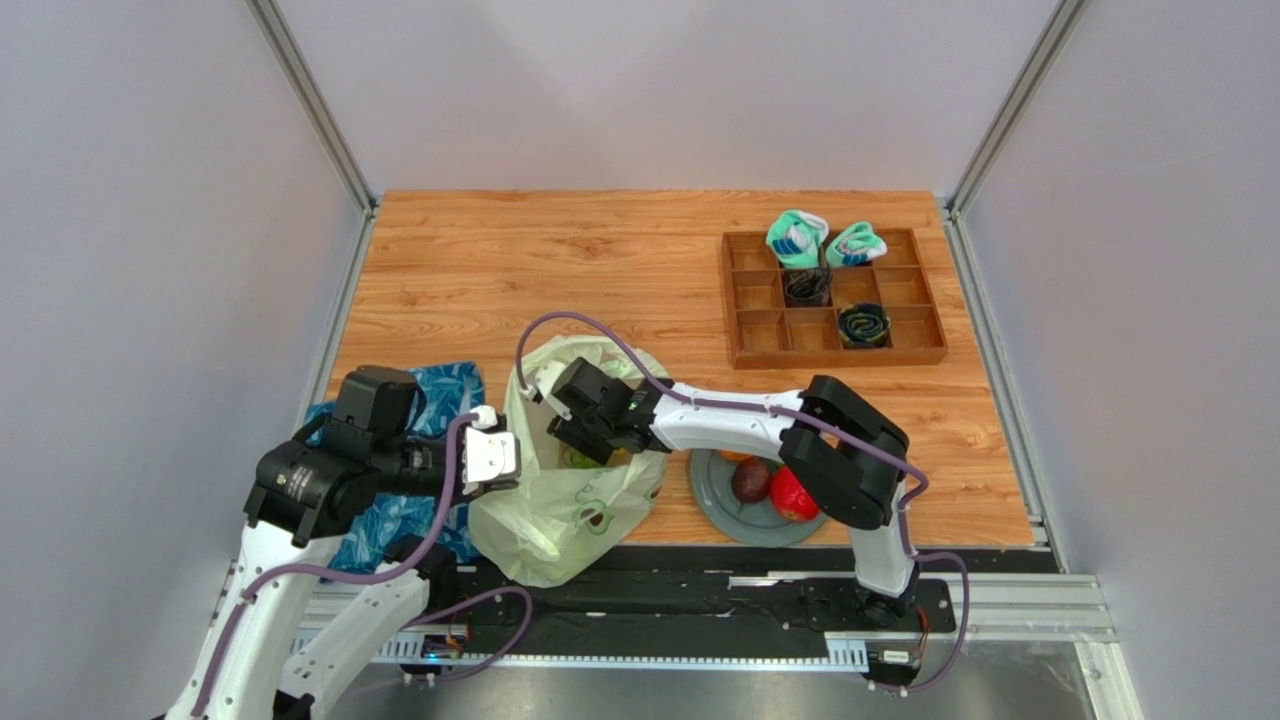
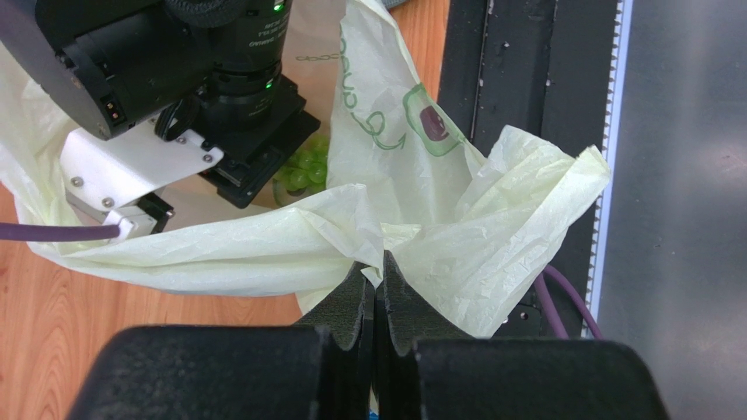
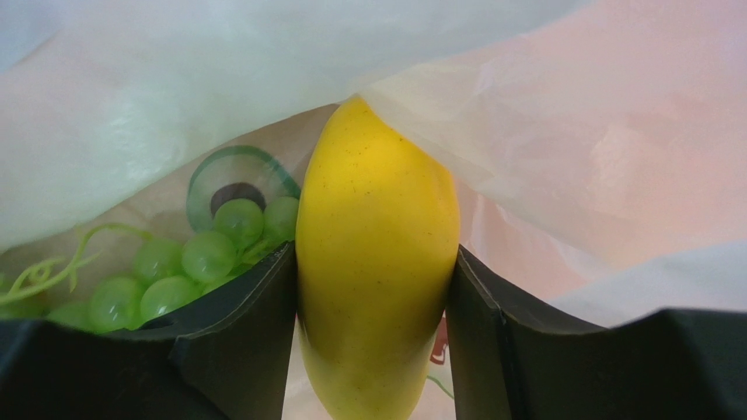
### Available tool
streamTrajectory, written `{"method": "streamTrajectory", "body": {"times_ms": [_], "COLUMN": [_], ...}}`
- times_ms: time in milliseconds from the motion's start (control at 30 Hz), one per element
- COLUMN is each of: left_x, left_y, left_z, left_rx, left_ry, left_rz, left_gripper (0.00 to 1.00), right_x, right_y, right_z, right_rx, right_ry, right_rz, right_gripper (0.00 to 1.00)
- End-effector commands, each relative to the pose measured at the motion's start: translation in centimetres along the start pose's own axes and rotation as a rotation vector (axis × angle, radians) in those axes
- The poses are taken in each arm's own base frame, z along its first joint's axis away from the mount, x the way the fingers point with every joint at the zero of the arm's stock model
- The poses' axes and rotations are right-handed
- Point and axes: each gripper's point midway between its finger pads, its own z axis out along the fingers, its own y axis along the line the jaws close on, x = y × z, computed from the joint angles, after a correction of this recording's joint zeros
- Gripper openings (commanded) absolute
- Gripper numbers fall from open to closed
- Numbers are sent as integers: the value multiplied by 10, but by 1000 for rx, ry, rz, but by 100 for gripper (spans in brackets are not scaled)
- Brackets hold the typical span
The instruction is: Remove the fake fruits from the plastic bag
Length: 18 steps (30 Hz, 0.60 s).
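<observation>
The plastic bag (image 1: 564,525) lies at the near edge between the arms, its mouth held up. My left gripper (image 1: 504,455) is shut on the bag's rim (image 2: 438,254), the film pinched between its fingertips (image 2: 379,262). My right gripper (image 1: 579,435) reaches down into the bag. Inside, its two fingers press both sides of a yellow mango (image 3: 377,219), so that gripper (image 3: 373,280) is shut on it. A green grape bunch (image 3: 184,262) lies left of the mango on the bag's floor and shows in the left wrist view too (image 2: 302,171).
A grey plate (image 1: 718,510) right of the bag holds a red apple (image 1: 792,492), a dark fruit (image 1: 750,479) and an orange (image 1: 732,455). A wooden divided tray (image 1: 917,338) with rolled socks (image 1: 796,236) stands at the back right. A blue patterned bag (image 1: 436,398) lies under the left arm.
</observation>
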Motion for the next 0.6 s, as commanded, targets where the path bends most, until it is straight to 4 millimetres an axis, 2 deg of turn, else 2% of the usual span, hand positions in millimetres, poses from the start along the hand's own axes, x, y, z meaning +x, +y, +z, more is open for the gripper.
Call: {"method": "streamTrajectory", "body": {"times_ms": [0,33,67,100,167,200,267,300,333,367,400,467,500,567], "left_x": [-10,-11,-11,-11,-13,-13,-14,-13,-13,-13,-12,-14,-16,-15], "left_y": [14,19,22,24,28,28,28,28,28,30,31,39,46,52], "left_z": [1,1,1,0,-1,-1,-2,-1,-1,-1,0,1,2,5], "left_rx": [-49,-65,-76,-87,-108,-110,-118,-117,-120,-126,-129,-160,-183,-191], "left_ry": [-31,-34,-28,-27,-29,-31,-36,-35,-36,-34,-33,-40,-51,-43], "left_rz": [38,47,47,47,57,53,56,54,53,54,41,39,32,18], "left_gripper": [0,0,0,0,0,0,0,0,0,0,0,0,0,0], "right_x": [-22,-17,-22,-21,-13,-17,-9,-14,-9,-11,-14,-22,-26,-24], "right_y": [1,3,2,5,6,4,10,14,17,13,19,14,18,9], "right_z": [-45,-51,-64,-70,-80,-90,-99,-112,-119,-127,-137,-162,-172,-192], "right_rx": [-79,-103,-113,-142,-160,-166,-220,-267,-300,-319,-385,-434,-479,-506], "right_ry": [-73,-57,-78,-80,-66,-88,-75,-105,-98,-114,-137,-189,-214,-215], "right_rz": [-38,-44,-48,-56,-63,-65,-80,-80,-94,-90,-97,-142,-165,-200], "right_gripper": [24,22,19,10,0,0,0,0,0,0,0,0,0,0]}}
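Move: Down inside the plastic bag, the right hand already holds the yellow fruit. The plate's middle lies about 21 cm to this hand's right, 3 cm back and 3 cm below. Grapes sit some 3 cm to its left and 1 cm back. On the plate, the orange is 17 cm right and 1 cm ahead, the dark fruit 20 cm right and 4 cm back. From the left hand, still gripping the bag's rim, the plate is roughly 12 cm ahead, 29 cm right and 21 cm down. Lifting the yellow fruit from beside the grapes, the right hand rises some 11 cm while drawing back about 7 cm and a bit to the right, the plate's side, its wrist turning counter-clockwise and tilting, its grip kept. The left hand keeps the bag's rim pinched and eases about 3 cm forward. ##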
